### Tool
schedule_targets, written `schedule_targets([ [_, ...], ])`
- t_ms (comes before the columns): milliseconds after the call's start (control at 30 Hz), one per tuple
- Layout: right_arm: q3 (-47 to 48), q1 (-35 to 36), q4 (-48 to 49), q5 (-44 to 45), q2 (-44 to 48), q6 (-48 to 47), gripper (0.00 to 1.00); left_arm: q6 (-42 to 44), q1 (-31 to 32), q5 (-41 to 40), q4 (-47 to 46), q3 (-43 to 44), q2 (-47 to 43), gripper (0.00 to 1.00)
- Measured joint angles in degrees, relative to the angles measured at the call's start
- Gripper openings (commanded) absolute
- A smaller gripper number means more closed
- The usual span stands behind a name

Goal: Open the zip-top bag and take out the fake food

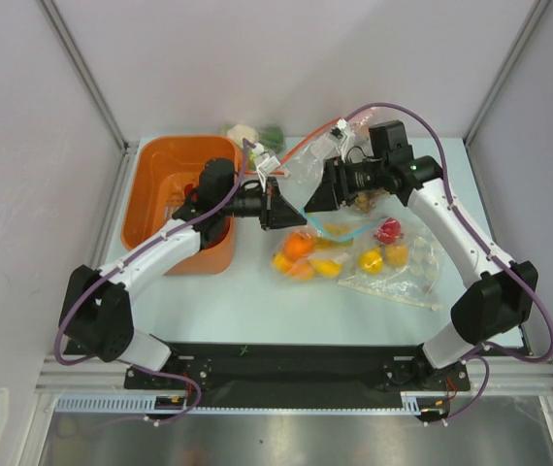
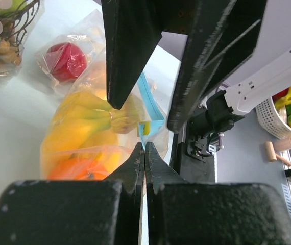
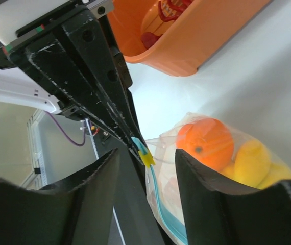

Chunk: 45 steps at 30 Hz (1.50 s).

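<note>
The zip-top bag [image 1: 308,254] lies mid-table, its teal strip [image 2: 151,113] lifted off the surface. Inside show the fake food: an orange [image 3: 207,143], a banana bunch [image 2: 87,116] and yellow pieces [image 3: 252,161]. My left gripper [image 2: 144,149] is shut on the bag's mouth edge, right by the strip's end. My right gripper [image 3: 147,153] faces it, open, with the yellow slider [image 3: 147,158] between its fingers and no contact visible. In the top view the left gripper [image 1: 283,208] and the right gripper [image 1: 317,194] nearly meet above the bag.
An orange bin [image 1: 160,165] stands at the left. A second clear bag with a red apple [image 1: 387,230] and yellow fruits lies to the right. Behind are a bag with a red zip strip [image 1: 323,148] and one with green fruit [image 1: 260,136].
</note>
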<state>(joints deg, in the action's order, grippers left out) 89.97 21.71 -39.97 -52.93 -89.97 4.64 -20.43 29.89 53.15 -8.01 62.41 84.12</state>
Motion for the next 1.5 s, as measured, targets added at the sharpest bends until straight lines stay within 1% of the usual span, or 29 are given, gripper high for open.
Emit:
schedule_targets([
  [67, 0.0, 0.37, 0.07, 0.98, 0.0, -0.09, 0.47, 0.0, 0.0, 0.13, 0.11, 0.0, 0.0, 0.0],
  [167, 0.0, 0.79, 0.13, 1.95, 0.0, -0.28, 0.44, 0.02, 0.02, 0.26, 0.46, 0.0, 0.0, 0.0],
  [367, 0.0, 1.55, 0.13, 1.99, 0.0, -0.61, 0.44, 0.13, 0.11, 0.24, 0.9, 0.0, 0.0, 0.0],
  [633, -0.39, 1.84, -0.15, -0.2, -0.02, -1.73, 0.43, 0.13, 0.13, 0.24, 0.9, 0.0, 0.0, 0.0],
  [833, -2.36, 1.84, -1.05, -1.6, -0.02, -2.97, 0.41, 0.11, 0.15, 0.24, 0.87, 0.0, 0.0, 0.0],
  [967, -3.28, 1.84, -1.4, -1.77, -0.02, -3.21, 0.34, 0.09, 0.15, 0.26, 0.85, 0.0, 0.0, 0.0],
  [1233, -3.3, 1.86, 0.04, -2.29, -0.02, -2.56, 0.25, 0.11, 0.15, 0.46, 0.87, 0.0, 0.0, 0.0],
  [1333, -3.3, 1.86, 0.44, -2.64, -0.02, -2.1, 0.17, 0.11, 0.15, 0.44, 0.9, 0.0, 0.0, 0.0],
  [1367, -3.3, 1.86, 0.48, -2.82, 0.0, -1.9, 0.06, 0.11, 0.15, 0.42, 0.9, 0.0, 0.0, 0.0],
  [1400, -3.3, 1.86, 0.57, -2.91, 0.0, -2.05, 0.02, 0.11, 0.15, 0.44, 0.92, 0.0, 0.0, 0.0],
  [1433, -3.37, 1.84, 0.57, -2.91, 0.0, -1.92, 0.0, 0.11, 0.13, 0.5, 0.92, 0.0, -0.02, 0.0],
  [1500, -3.56, 1.77, 0.66, -2.95, 0.0, -1.77, 0.0, 0.11, 0.15, 0.55, 1.01, 0.0, -0.02, 0.01],
])
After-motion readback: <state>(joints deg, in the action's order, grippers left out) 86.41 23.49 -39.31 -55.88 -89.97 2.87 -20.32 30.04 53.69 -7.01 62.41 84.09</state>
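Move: The end of the bag's blue zip is pinched in the left fingertips; the free bit beside them lies 1 cm right of the left hand, and some 2 cm back, 1 cm left and 2 cm below the open right hand. From the left hand, the fake orange is about 6 cm ahead, 1 cm left and 14 cm below; the bananas are roughly 6 cm ahead, 5 cm right and 13 cm below. Right hand eases back and down about 2 cm, then pinches the zip end beside the left fingers' continuing grip. ##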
